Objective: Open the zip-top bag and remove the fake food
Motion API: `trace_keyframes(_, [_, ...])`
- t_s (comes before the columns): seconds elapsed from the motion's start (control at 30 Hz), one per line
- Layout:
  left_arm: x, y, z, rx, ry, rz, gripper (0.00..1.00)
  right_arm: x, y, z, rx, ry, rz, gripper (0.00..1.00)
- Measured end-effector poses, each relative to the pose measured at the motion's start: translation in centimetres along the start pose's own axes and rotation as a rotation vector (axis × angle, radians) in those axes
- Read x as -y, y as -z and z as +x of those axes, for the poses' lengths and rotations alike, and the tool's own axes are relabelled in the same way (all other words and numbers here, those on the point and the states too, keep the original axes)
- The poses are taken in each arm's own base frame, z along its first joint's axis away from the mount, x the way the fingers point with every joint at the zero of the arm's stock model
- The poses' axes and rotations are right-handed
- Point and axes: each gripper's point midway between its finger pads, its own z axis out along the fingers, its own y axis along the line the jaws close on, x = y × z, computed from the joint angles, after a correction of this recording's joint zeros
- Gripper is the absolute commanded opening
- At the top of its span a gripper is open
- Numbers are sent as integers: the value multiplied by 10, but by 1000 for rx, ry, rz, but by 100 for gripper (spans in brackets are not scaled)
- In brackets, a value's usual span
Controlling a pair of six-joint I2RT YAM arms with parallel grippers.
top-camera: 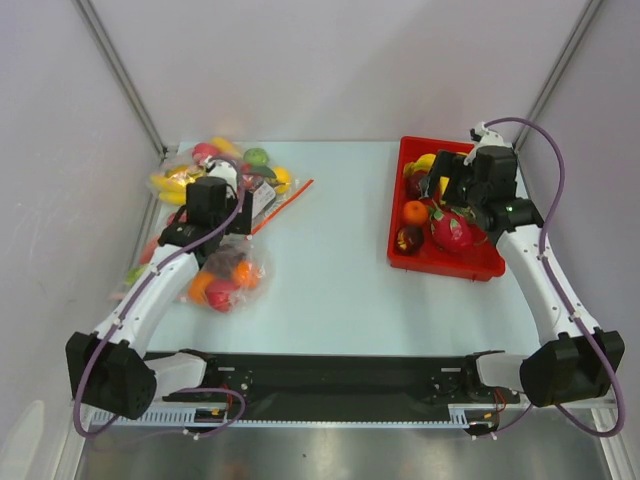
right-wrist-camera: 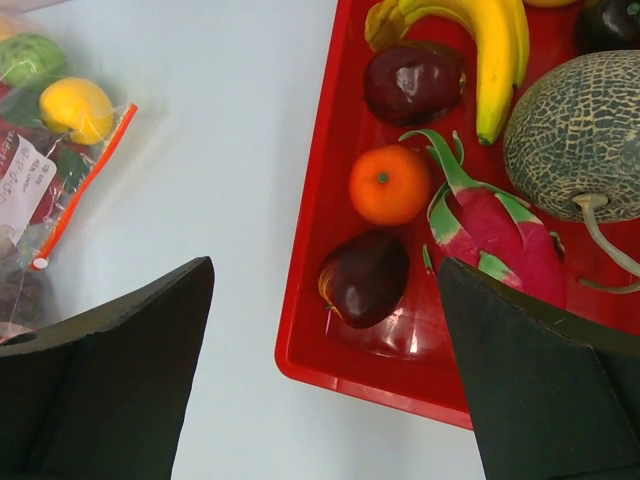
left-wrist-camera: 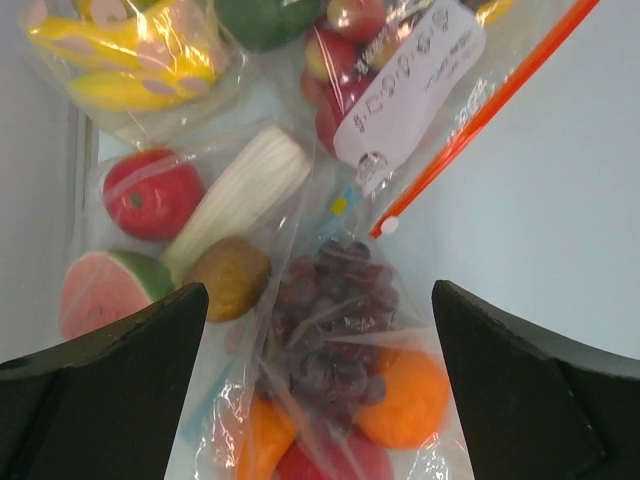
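The zip-top bag [top-camera: 228, 272] lies at the left of the table, shut round its fake food. In the left wrist view the bag [left-wrist-camera: 300, 400] holds dark purple grapes [left-wrist-camera: 335, 320], an orange fruit [left-wrist-camera: 410, 400], a second orange one and a red one [left-wrist-camera: 330, 465]. A bit of its blue-green strip [left-wrist-camera: 212, 402] shows on the bag's left side. My left gripper [top-camera: 205, 225] is open and empty just above the bag, its jaws [left-wrist-camera: 320, 330] spread either side of it. My right gripper [top-camera: 460, 192] is open and empty over the red tray's near-left corner [right-wrist-camera: 325, 300].
The red tray [top-camera: 440, 262] at the right holds an orange [right-wrist-camera: 388, 184], dark apples, a banana, a dragon fruit [right-wrist-camera: 490, 235] and a melon. Other clear bags of fruit with a red zip strip [left-wrist-camera: 480, 110] and bananas [left-wrist-camera: 130, 60] lie behind the task bag. The left wall is close.
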Motion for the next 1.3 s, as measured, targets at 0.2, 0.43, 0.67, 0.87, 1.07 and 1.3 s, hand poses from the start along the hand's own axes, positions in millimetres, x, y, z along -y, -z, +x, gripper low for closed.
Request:
trace_keyframes(0.2, [32,-1,27,-109,-126,11,100,18,3,0,-2,-32,11,100])
trace_keyframes(0.43, [50,0,59,-223,-158,40,100,32,7,2,-7,-62,6,100])
trace_keyframes(0.67, [63,-4,81,-301,-196,54,67,27,7,3,-17,-75,-34,99])
trace_keyframes(0.87, [67,-3,90,-327,-228,69,18,26,8,3,-19,-79,-42,100])
trace_keyframes(1.07, [88,2,95,-333,-260,146,0,26,11,1,-13,-78,-45,100])
trace_keyframes(1.3, [137,14,104,-335,-297,328,0,24,17,0,-8,-74,-50,100])
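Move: The left hand, open and empty, has the orange in the clear bag about 6 cm back, 5 cm to its right and 14 cm below. In the same bag the grapes lie about 7 cm ahead of that orange and 5 cm left of it, the red fruit some 5 cm back and 5 cm left of it. The orange slider end is about 4 cm ahead and 6 cm right of the hand. From the right hand the orange lies roughly 42 cm left, 10 cm back and 22 cm below. The left fingers close and pinch the clear film over the orange, after sinking about 9 cm while going back and to the right some 5 cm each, tipping about 20 degrees steeper. Keeping the pinch, the hand drags the film about 7 cm right and slightly back, turning clockwise. The right hand, open and empty, shifts about 3 cm right above the red tray. ##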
